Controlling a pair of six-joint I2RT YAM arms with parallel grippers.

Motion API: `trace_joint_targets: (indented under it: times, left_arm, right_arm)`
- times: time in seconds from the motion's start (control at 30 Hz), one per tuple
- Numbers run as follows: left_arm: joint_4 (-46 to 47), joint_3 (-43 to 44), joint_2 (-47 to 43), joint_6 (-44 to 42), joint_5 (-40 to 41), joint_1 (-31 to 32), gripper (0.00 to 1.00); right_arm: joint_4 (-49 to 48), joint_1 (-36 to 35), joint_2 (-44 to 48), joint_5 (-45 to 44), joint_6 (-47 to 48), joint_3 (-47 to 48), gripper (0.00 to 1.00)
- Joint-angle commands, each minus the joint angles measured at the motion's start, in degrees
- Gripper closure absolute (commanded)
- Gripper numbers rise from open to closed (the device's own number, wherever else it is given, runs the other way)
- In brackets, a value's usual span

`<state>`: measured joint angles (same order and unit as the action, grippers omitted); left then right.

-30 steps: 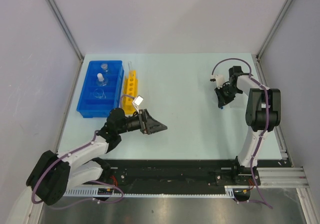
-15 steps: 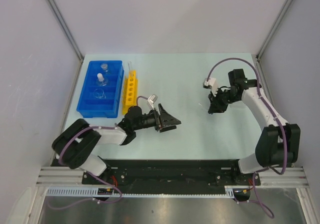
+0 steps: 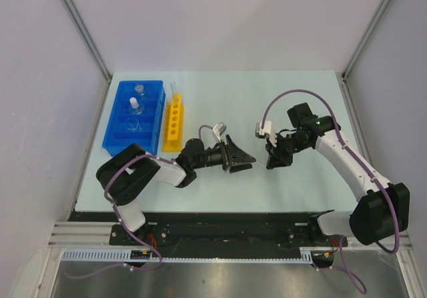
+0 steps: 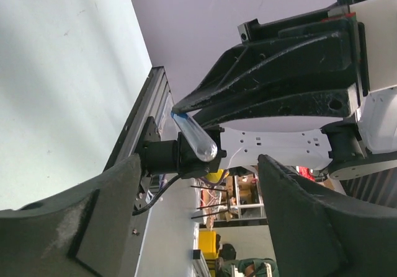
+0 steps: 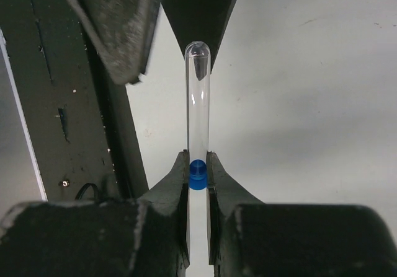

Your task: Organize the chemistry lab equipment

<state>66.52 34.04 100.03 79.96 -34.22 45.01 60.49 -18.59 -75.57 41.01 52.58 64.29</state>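
Note:
A thin clear tube (image 5: 198, 103) with a blue stopper is pinched at its stopper end by my right gripper (image 5: 198, 159), which is shut on it above mid-table (image 3: 270, 159). The tube's rounded free end (image 4: 195, 137) points at my left gripper (image 4: 198, 165), whose fingers stand wide apart and do not touch it. In the top view the left gripper (image 3: 243, 159) faces the right one at close range. At the far left sit the blue tray (image 3: 115, 150), with small flasks (image 3: 139, 89) in it, and the yellow rack (image 3: 174, 121).
A clear tube (image 3: 174, 88) stands at the rack's far end. A white-capped flask (image 3: 135, 105) sits in the tray's second compartment. Grey walls close in the table on the left, back and right. The arm bases and a black rail run along the near edge.
Both arms have come together at mid-table: the right carried the tube leftward, the left swung right and stretched toward it. The left jaws have narrowed slightly.

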Motion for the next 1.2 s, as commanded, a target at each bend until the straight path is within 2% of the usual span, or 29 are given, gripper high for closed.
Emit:
trace_joint_targets:
  times: [0.0, 0.1, 0.17, 0.2, 0.3, 0.4, 0.63, 0.83, 0.97, 1.17]
  left_arm:
    - [-1.82, 3.04, -0.35, -3.48, 0.64, 0.95, 0.27]
    - [-14.08, 5.15, -2.46, -9.35, 2.22, 1.65, 0.35]
    - [-19.04, 6.73, -3.43, -12.01, 3.36, 2.18, 0.39]
    - [-23.24, 7.35, -4.22, -14.29, 4.24, 2.27, 0.44]
    - [-30.10, 9.90, -4.84, -17.98, 5.56, 2.97, 0.54]
    - [-33.64, 11.57, -5.28, -19.84, 7.23, 3.76, 0.57]
    - [-32.69, 12.71, -5.02, -19.32, 6.80, 4.56, 0.57]
    - [-29.26, 12.45, -4.32, -17.21, 5.57, 4.82, 0.64]
    - [-24.00, 10.61, -4.40, -14.41, 4.86, 4.99, 0.74]
    - [-11.88, 5.16, -5.81, -7.81, 6.26, 5.00, 0.81]
  right_arm:
    - [-0.37, -0.83, 1.74, -0.06, -0.90, -0.66, 0.93]
    - [-0.90, -1.10, 1.74, -0.93, -0.90, -1.36, 0.93]
    - [-1.16, -1.27, 1.83, -1.11, -0.90, -1.71, 0.93]
    - [-1.16, -1.45, 1.92, -1.37, -0.90, -1.89, 0.93]
    - [-1.60, -1.71, 2.18, -1.64, -0.90, -2.06, 0.93]
    - [-1.60, -1.89, 2.09, -1.64, -0.99, -2.15, 0.93]
    - [-2.39, -2.59, 2.44, -2.52, -1.25, -3.30, 0.93]
    - [-3.18, -2.86, 2.27, -3.40, -1.51, -3.82, 0.93]
    - [-3.97, -2.94, 2.27, -3.84, -1.86, -4.35, 0.93]
    - [-5.12, -2.94, 3.23, -3.23, -3.35, -4.53, 0.90]
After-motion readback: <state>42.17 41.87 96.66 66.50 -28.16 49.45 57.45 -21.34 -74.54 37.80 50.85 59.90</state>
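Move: The test tube, held by its blue cap in the right gripper, has its middle about 4 cm to the right of the left hand point, 1 cm ahead and about level. From the right hand the tube's middle lies some 3 cm left, 1 cm ahead and 1 cm below. The yellow rack stands about 25 cm left of the left hand, 16 cm ahead and 12 cm down; the blue box is roughly 15 cm farther left and 2 cm farther out than the rack. Rightward and down, about 2.5 cm each, the left hand eases onto the free glass end of the test tube, its right-pointing fingers dipping about 15 degrees while they close from nearly wide to a narrow gap, pinching the tube's sides. The right hand keeps its grip on the cap, sinking some 2 cm and drawing back 1 cm. ##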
